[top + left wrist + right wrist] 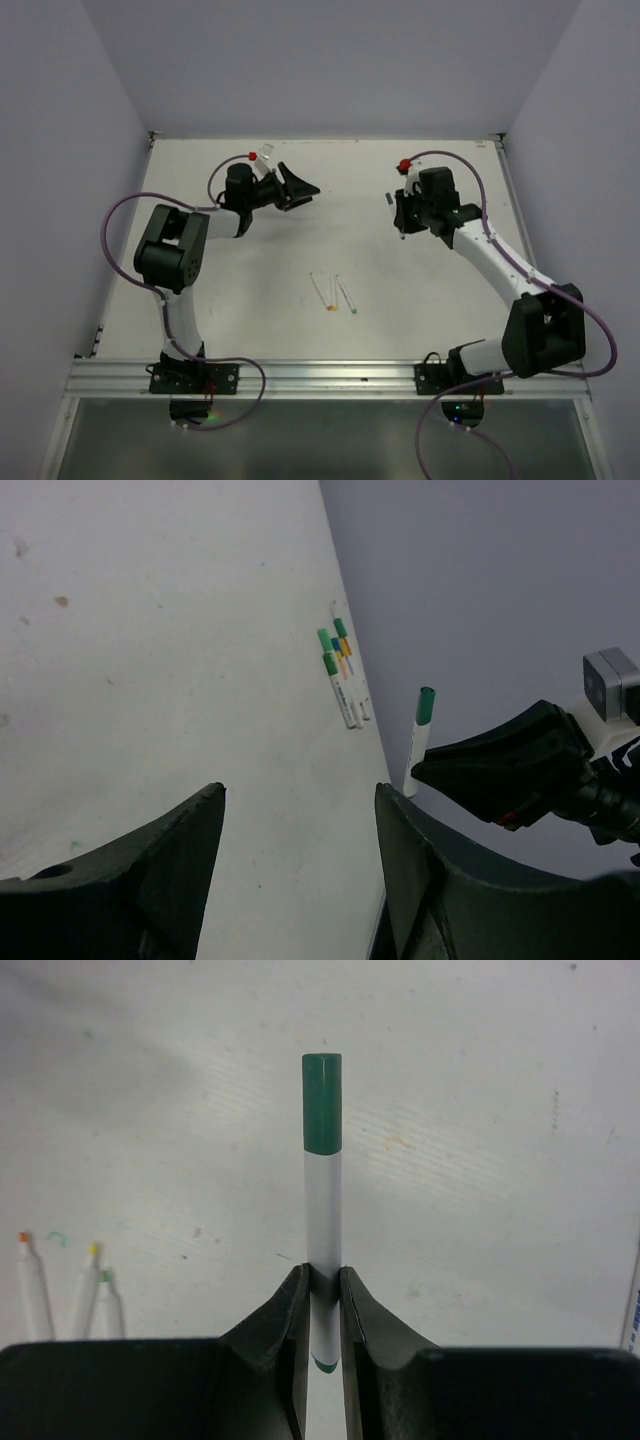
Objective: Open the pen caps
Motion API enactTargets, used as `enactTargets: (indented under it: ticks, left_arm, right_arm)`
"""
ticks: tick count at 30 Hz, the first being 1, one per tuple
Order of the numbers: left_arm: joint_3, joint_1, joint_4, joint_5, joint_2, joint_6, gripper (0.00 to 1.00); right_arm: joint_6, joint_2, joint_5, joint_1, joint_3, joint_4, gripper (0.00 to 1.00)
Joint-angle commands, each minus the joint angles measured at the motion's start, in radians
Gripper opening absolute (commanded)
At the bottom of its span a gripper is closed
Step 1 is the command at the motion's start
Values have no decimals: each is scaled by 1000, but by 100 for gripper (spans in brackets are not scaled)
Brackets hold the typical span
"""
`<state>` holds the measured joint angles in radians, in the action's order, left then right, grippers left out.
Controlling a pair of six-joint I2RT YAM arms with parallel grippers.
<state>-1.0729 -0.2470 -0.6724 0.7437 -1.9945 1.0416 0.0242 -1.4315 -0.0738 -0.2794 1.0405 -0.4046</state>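
My right gripper (pixel 322 1272) is shut on the white barrel of a pen (pixel 322 1210). The pen points away from the wrist, and its green cap (pixel 322 1102) is still on the far end. In the left wrist view the same pen (pixel 415 755) sticks up out of the right gripper, green cap (pixel 425 706) uppermost. My left gripper (pixel 300 790) is open and holds nothing. In the top view the left gripper (pixel 305 188) is at the back left and faces the right gripper (pixel 400 222), with a wide gap between them.
Three uncapped pens (pixel 333 293) lie side by side mid-table; the right wrist view shows them with bare orange, yellow and green tips (pixel 85 1290). Several capped pens (pixel 342 670) lie in a cluster by the table's edge next to the wall.
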Motion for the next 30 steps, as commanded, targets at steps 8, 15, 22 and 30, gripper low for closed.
enactTargets:
  ticks: [8,15,22,30]
  left_arm:
    - [21,-121,-208,-4,131,23,65]
    - [-19,-187,-210,-32,114,9,65]
    - [-25,-230,-233,-43,106,47,65]
    - [-30,-250,-219,-49,94,58,64]
  right_arm:
    - [106,108,-205,-81,26,-28,0]
    - [157,129,-244,-148,29,23,0]
    - [164,106,-248,-161,61,38,0]
    - [180,98,-241,-173,76,61,0]
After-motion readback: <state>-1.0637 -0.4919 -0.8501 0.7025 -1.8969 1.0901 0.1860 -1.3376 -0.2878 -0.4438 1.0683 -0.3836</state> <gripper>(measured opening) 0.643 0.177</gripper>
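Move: The green cap, on top of the upright-leaning pen in the right hand, is about 20 cm to the left hand's right, 2 cm back and 1 cm higher. From the right hand, the left fingertips are roughly 22 cm left, 7 cm ahead and 4 cm up; the uncapped pens on the table lie about 20 cm left, 14 cm back and 12 cm below, and the remaining capped pens some 23 cm right, 4 cm ahead, equally low. The two hands close on each other: the left, fingers kept open, goes about 10 cm right while rising and drawing back some 7 cm each, its fingers tipping up slightly and turning clockwise, until they straddle the green cap. The right keeps its pinch on the pen's lower end and carries it left, also up and back, its left side rolling up roughly 15 degrees as it turns a little counter-clockwise. ##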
